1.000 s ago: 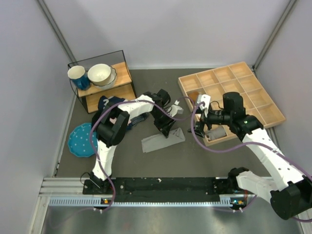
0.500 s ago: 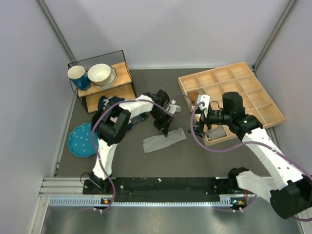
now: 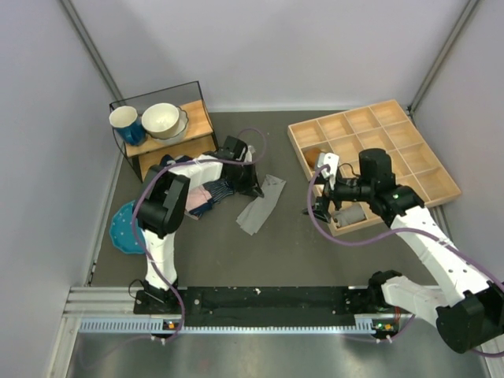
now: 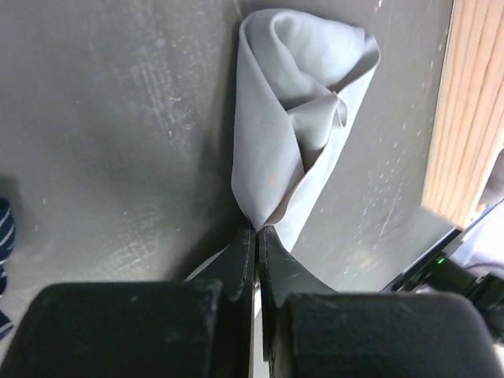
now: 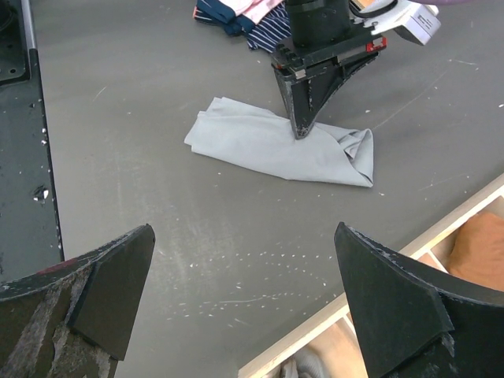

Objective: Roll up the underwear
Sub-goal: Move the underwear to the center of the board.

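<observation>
The underwear [image 3: 261, 204] is a plain grey cloth lying as a long folded strip on the dark table, its far end bunched. It also shows in the left wrist view [image 4: 293, 150] and the right wrist view [image 5: 272, 146]. My left gripper [image 3: 253, 189] is shut on the underwear's edge, its jaws pressed together on the cloth in the left wrist view [image 4: 257, 233]. My right gripper [image 3: 319, 206] is open and empty, hovering to the right of the underwear by the wooden tray; its fingers [image 5: 102, 283] stand wide apart.
A wooden compartment tray [image 3: 425, 185] stands at the right, holding a few items. A navy striped garment with pink cloth [image 3: 209, 194] lies left of the underwear. A wire shelf [image 3: 197, 146] with a blue cup and white bowl stands back left. A blue dotted plate [image 3: 124, 230] is at the left.
My left gripper has moved back and to the left, dragging the underwear with it; the strip has turned from lying across to pointing away. The right arm has not moved.
</observation>
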You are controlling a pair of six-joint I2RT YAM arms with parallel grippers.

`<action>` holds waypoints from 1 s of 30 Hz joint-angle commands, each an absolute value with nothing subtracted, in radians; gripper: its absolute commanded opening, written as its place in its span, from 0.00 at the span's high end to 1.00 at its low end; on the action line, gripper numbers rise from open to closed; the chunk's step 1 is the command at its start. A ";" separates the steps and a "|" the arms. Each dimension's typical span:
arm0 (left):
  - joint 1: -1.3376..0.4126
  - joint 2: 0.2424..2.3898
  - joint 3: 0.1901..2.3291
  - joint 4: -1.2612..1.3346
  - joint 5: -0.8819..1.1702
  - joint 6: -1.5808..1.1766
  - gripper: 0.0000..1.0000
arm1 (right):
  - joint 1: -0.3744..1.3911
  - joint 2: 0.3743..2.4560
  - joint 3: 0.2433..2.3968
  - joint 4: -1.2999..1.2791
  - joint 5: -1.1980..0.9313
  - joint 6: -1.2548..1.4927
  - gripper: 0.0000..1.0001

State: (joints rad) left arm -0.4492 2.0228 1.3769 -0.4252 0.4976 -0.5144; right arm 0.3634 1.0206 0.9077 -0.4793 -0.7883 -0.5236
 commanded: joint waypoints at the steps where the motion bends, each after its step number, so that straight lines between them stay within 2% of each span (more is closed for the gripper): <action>1: -0.453 1.944 1.271 -0.201 0.447 -0.806 1.00 | 0.353 1.029 0.902 -0.456 -0.821 -0.543 0.01; 8: -0.449 1.908 1.242 -0.222 0.347 -0.763 1.00 | 0.353 1.031 0.877 -0.465 -0.865 -0.600 0.01; 11: -0.446 1.914 1.290 -0.291 0.307 -0.678 0.96 | 0.353 1.040 0.867 -0.477 -0.897 -0.624 0.01; 16: -0.443 1.947 1.359 -0.377 0.287 -0.572 0.73 | 0.356 1.052 0.862 -0.491 -0.925 -0.641 0.01; 22: -0.442 1.887 1.362 -0.402 0.252 -0.499 0.53 | 0.359 1.075 0.861 -0.514 -0.937 -0.669 0.01; 26: -0.440 1.801 1.347 -0.411 0.232 -0.430 0.50 | 0.402 1.089 0.856 -0.520 -0.901 -0.699 0.01; 30: -0.440 1.659 1.278 -0.410 0.195 -0.338 0.47 | 0.529 1.135 0.857 -0.509 -0.754 -0.723 0.02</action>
State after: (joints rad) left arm -0.4461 1.8442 1.3170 -0.4152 0.2417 -0.4561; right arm 0.4187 1.1015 0.8574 -0.5217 -0.8574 -0.6727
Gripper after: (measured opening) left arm 0.517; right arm 0.990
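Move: My left fingers already pinch the grey underwear near its left edge; its middle lies about 3 cm back, 1 cm to the right and 3 cm below them. The striped cloth is about 12 cm to this hand's left and 1 cm ahead; the compartment box's middle is some 33 cm right and 8 cm ahead. From my open right hand the underwear's middle is about 14 cm left, 7 cm ahead and 20 cm below. With my left hand still pinching the underwear, I twist it some 15 degrees counter-clockwise while sinking about 1.5 cm to lay it flat, then open to about half and let go, easing forward a little before drawing off left and rising about 5 cm from the lowest point. My wide-open right hand meanwhile sinks about 4 cm, drifting back and then slightly left. ##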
